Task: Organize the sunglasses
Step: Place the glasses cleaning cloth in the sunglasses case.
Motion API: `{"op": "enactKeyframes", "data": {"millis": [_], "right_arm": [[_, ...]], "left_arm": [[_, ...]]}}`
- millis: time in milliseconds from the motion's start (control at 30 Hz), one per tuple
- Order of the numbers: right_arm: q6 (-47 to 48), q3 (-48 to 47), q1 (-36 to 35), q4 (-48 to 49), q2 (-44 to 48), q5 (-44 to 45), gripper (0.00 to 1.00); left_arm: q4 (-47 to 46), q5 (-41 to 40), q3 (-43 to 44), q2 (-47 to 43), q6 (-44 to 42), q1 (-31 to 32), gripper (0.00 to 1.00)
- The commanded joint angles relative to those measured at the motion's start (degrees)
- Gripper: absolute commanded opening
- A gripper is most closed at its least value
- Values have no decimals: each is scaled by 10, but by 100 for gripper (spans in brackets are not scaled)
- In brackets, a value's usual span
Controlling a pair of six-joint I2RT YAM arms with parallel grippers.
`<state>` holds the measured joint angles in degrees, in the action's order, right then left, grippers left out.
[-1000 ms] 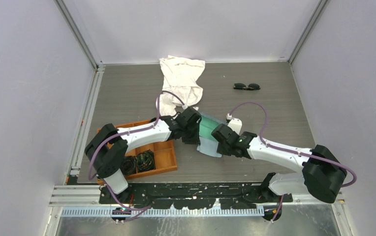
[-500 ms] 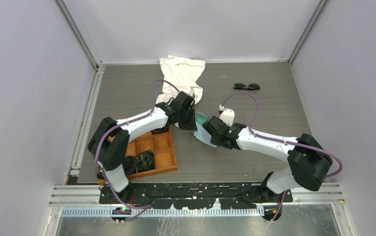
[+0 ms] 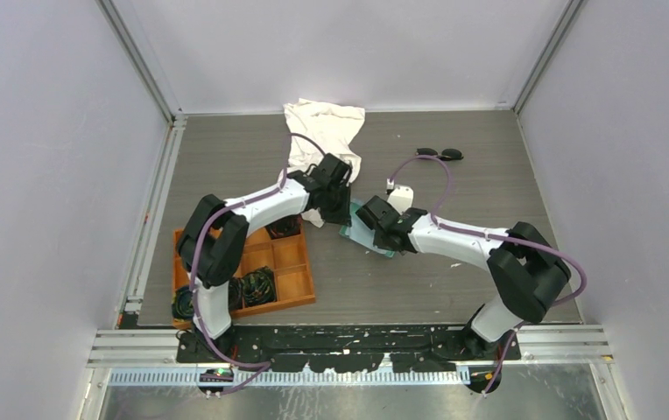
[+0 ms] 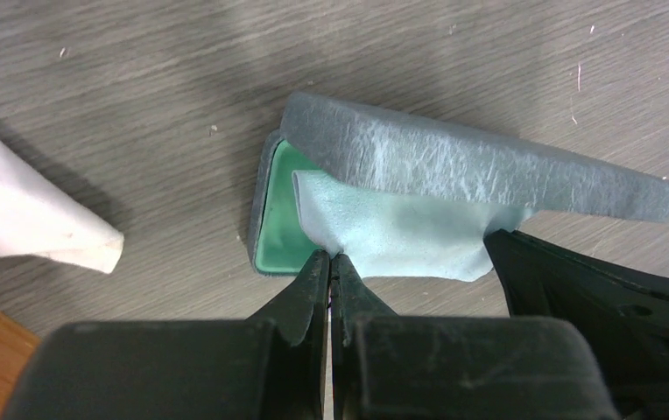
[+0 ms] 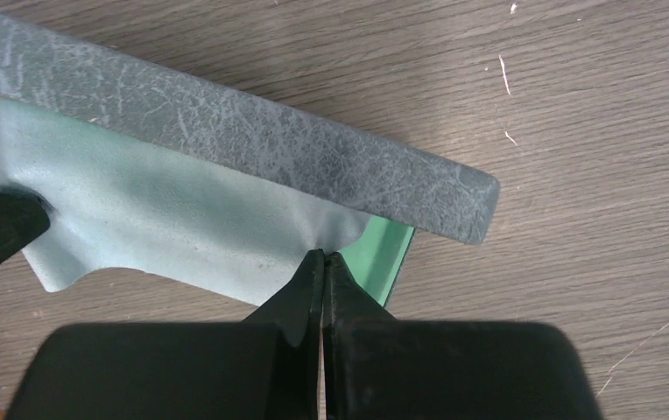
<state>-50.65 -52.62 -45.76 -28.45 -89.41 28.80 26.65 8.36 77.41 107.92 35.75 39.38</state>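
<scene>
The black sunglasses lie folded on the table at the back right, away from both arms. At mid-table sits the grey-blue glasses case, its lid raised over the mint-green lining. A pale mint cloth hangs out of the case. My left gripper is shut on one corner of that cloth. My right gripper is shut on the opposite corner, under the lid. In the top view the left gripper and the right gripper meet at the case.
A crumpled white cloth lies at the back, just behind the left gripper, and its corner shows in the left wrist view. An orange compartment tray with black coiled bundles stands at the near left.
Both arms have reached farther from their bases, and the case between them has stayed in about the same place. Both grippers stay shut.
</scene>
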Motion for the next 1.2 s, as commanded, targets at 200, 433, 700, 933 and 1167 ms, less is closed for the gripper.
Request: {"op": "enactKeyframes", "data": {"millis": [200,433,700,933,1167], "right_arm": [[19,-11,14,11,-34,22,1],[22,4,21,12,-29,22,0],[26,6,22,18,-30,-1,0],[19,8,21,8,-17,7,11],[10,21,21,-7,26,12,30]], "left_arm": [[9,1,43,55,-20,-2,0],[23,-11,56,80,-20,-2,1],[53,-34,66,78,-30,-1,6],[72,-53,66,51,-35,2,25],[75,-63,52,12,-34,7,28]]}}
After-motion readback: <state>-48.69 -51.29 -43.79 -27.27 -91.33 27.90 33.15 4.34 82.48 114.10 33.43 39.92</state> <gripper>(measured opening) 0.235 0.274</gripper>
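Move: The left hand pinches the left end of the cleaning cloth and the right hand its right end, just above the open sunglasses case. The middle of the case's tray lies roughly 6 cm right, 2 cm back and 5 cm below the left hand; from the right hand, 6 cm left, 3 cm ahead and 3 cm below. The raised lid stands about 5 cm beyond the tray's middle; the white cloth's middle lies some 20 cm ahead and 7 cm left of the left hand. Down together, both hands lower the held cleaning cloth into the open tray, the left by about 4 cm, the right by 2 cm while easing 1 cm to its right. They hold it low there, the left wrist rolling slightly, then the fingers part to let go of both ends, left first, right soon after. Both start back up slightly. ##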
